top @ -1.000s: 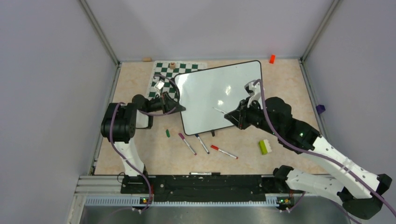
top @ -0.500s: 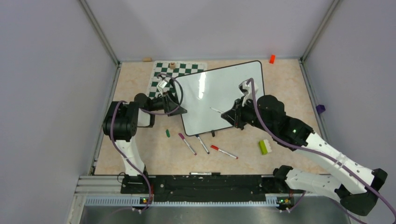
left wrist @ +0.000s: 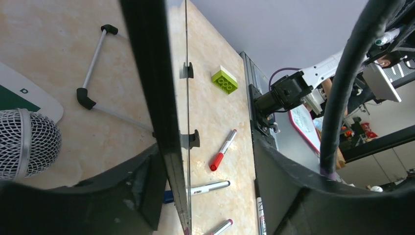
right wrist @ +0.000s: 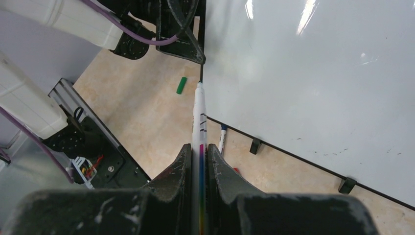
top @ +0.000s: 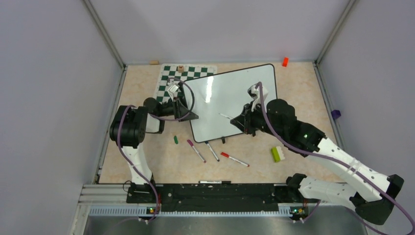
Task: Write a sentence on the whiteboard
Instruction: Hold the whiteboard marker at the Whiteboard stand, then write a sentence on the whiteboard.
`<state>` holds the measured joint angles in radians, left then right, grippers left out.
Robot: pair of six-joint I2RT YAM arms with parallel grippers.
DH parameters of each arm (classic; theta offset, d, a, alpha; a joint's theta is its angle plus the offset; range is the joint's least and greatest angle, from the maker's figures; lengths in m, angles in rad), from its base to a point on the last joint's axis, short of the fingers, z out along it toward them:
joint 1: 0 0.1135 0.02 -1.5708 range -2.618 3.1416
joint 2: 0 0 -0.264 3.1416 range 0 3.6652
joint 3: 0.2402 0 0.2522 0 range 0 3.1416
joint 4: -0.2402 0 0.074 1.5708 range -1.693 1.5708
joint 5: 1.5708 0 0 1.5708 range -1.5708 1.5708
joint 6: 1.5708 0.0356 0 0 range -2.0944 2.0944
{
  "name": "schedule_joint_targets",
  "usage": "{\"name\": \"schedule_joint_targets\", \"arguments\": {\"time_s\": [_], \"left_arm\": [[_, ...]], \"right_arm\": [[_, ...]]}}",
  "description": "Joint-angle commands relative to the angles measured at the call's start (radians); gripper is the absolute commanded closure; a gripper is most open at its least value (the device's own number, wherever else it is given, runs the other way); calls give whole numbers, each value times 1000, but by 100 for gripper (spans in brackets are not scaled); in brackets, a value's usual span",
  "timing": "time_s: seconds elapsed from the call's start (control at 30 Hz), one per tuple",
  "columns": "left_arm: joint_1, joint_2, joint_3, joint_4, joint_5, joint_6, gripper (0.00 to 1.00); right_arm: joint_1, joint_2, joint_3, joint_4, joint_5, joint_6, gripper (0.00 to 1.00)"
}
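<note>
The whiteboard (top: pixel 230 98) lies tilted on the table, glossy and blank; no sentence is in view on it. My left gripper (top: pixel 188 113) stands open around the board's left edge. In the left wrist view that edge (left wrist: pixel 159 88) runs between the jaws, close to the left finger (left wrist: pixel 122 196) and well apart from the right one. My right gripper (top: pixel 241 120) is shut on a white marker (right wrist: pixel 199 117) with a rainbow stripe. Its tip points at the board's lower left part (right wrist: pixel 318 73), near the left gripper.
Purple (top: pixel 196 151), blue (top: pixel 212 151) and red (top: pixel 234 159) markers lie in front of the board, with a green cap (top: pixel 175 139) to their left. A green brick (top: pixel 277 154) sits right of them. The chess mat (top: pixel 169 81) lies behind the left gripper.
My left gripper, shut on the board's edge a second ago, has opened. The right arm has carried the marker a little to the left over the board.
</note>
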<state>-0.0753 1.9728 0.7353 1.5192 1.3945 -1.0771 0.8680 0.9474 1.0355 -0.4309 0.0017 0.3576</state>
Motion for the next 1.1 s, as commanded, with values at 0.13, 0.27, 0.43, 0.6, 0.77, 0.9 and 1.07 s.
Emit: {"name": "schedule_joint_targets", "arguments": {"time_s": [0.13, 0.27, 0.43, 0.6, 0.77, 0.9, 1.07], "left_arm": [[0, 17, 13, 101, -21, -5, 93], [-31, 31, 30, 101, -3, 5, 100], [-33, 54, 56, 101, 1, -5, 100], [-31, 27, 28, 101, -23, 25, 100], [-27, 21, 28, 101, -46, 47, 100], [-25, 22, 50, 96, -49, 85, 100], [6, 41, 72, 100, -56, 100, 100]], "right_arm": [[3, 23, 37, 64, -9, -28, 100], [2, 28, 41, 66, -11, -28, 100], [3, 22, 35, 67, -16, -27, 100], [2, 21, 29, 66, -6, -30, 100], [2, 29, 31, 66, -6, -36, 100], [2, 29, 32, 65, 22, -40, 100], [2, 55, 55, 52, 54, -41, 100]]}}
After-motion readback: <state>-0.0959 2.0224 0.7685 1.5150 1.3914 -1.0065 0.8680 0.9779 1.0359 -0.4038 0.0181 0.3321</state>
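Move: Around the whiteboard's left edge, the left hand's open fingers already straddle the frame, practically at the hand point. The purple marker lies 9 cm back from that hand, 1 cm right; the blue marker 9 cm back, 7 cm right, both some 13 cm below; the microphone is about 15 cm ahead, 7 cm left, 11 cm below. From the right hand, the whiteboard's middle is roughly 15 cm straight ahead and 12 cm below; the red marker lies 1 cm back, 3 cm right, 28 cm below. Closing from about three-quarters open to nearly shut, the left fingers pinch the whiteboard's left edge, while the hand eases about 1 cm down and 1 cm to the right with it, then holds there. The right hand keeps its grip on the marker, pointed forward and left in front of the whiteboard, and creeps barely 1 cm forward. ##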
